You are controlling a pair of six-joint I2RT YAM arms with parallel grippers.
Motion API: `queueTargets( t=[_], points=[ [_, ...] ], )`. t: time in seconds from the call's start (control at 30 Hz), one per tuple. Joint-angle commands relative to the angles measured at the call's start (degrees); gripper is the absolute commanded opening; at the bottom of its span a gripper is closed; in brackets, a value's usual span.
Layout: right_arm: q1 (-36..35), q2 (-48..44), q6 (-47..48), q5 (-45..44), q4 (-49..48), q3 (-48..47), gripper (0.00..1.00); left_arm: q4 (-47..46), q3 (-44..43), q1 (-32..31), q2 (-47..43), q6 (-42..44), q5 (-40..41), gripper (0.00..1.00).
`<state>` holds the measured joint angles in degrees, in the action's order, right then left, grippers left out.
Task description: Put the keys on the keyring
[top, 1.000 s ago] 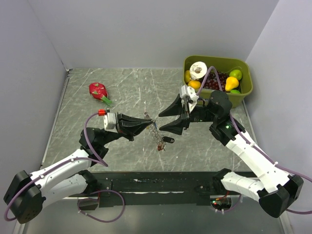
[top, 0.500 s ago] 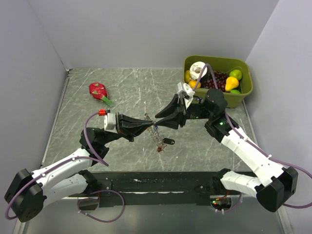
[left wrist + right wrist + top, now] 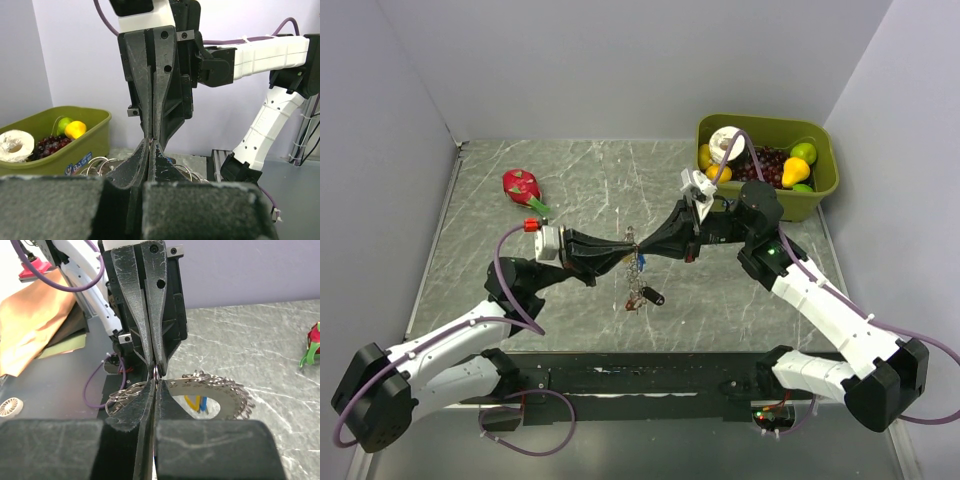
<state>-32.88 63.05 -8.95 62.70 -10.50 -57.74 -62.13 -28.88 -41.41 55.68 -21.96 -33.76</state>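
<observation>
Over the middle of the table, my left gripper (image 3: pixel 628 243) and right gripper (image 3: pixel 643 243) meet tip to tip. Both are shut on one small steel ring (image 3: pixel 156 372) of the keyring bunch. In the right wrist view, my own jaws (image 3: pixel 156 383) pinch that ring from below, and the left fingers (image 3: pixel 150 340) hold it from above. A numbered crescent plate (image 3: pixel 222 388) edged with several small rings hangs beside the tips. A blue key tag (image 3: pixel 203 403) and a yellow piece dangle under it. Loose rings (image 3: pixel 124 392) hang on the other side. A black fob (image 3: pixel 654 297) lies below.
A green bin (image 3: pixel 765 121) of toy fruit and a tape roll stands at the back right, close behind the right wrist. A red dragon fruit toy (image 3: pixel 520 186) lies at the back left. Grey walls close in the table on three sides.
My right gripper moved left to the left gripper's tip and closed on the ring. The hanging bunch and the fob shifted slightly left.
</observation>
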Motion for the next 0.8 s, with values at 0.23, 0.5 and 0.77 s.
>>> queueTargets(
  t=[0.23,0.5,0.77],
  points=[
    [-0.25,0.67,5.25,-3.72,7.06,-3.96,0.0,12.18,-8.02,-0.34,-3.12,7.7,-2.36,0.09],
    [-0.25,2.96,19.05,-7.67,29.2,-11.78,0.0,40.74,-19.27,1.41,-2.51,14.83,-6.93,0.6],
    [-0.25,4.28,26.35,-13.48,40.73,-16.09,0.0,70.81,-35.25,5.63,4.61,27.66,-16.07,0.71]
  ],
)
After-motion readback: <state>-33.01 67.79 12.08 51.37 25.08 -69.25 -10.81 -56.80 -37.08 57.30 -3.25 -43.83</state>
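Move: Both closed hands meet fingertip to fingertip over the keyring, pinching its upper edge, and its middle hangs about 5 cm straight below either hand. The blue tag dangles roughly 5 cm below them and 1 cm to the right. The black fob hangs lowest, about 8 cm below, some 6 cm back and 3 cm to the right of each hand. The left fingers open wide and let go of the keyring's edge while the right fingers keep their pinch on it. The left hand lifts and eases forward clear of the keyring, its raised fingertips tipping down to nearly level; the right hand carries the keyring down about 5 cm and some 3 cm forward, its fingertips dipping some 15 degrees. ##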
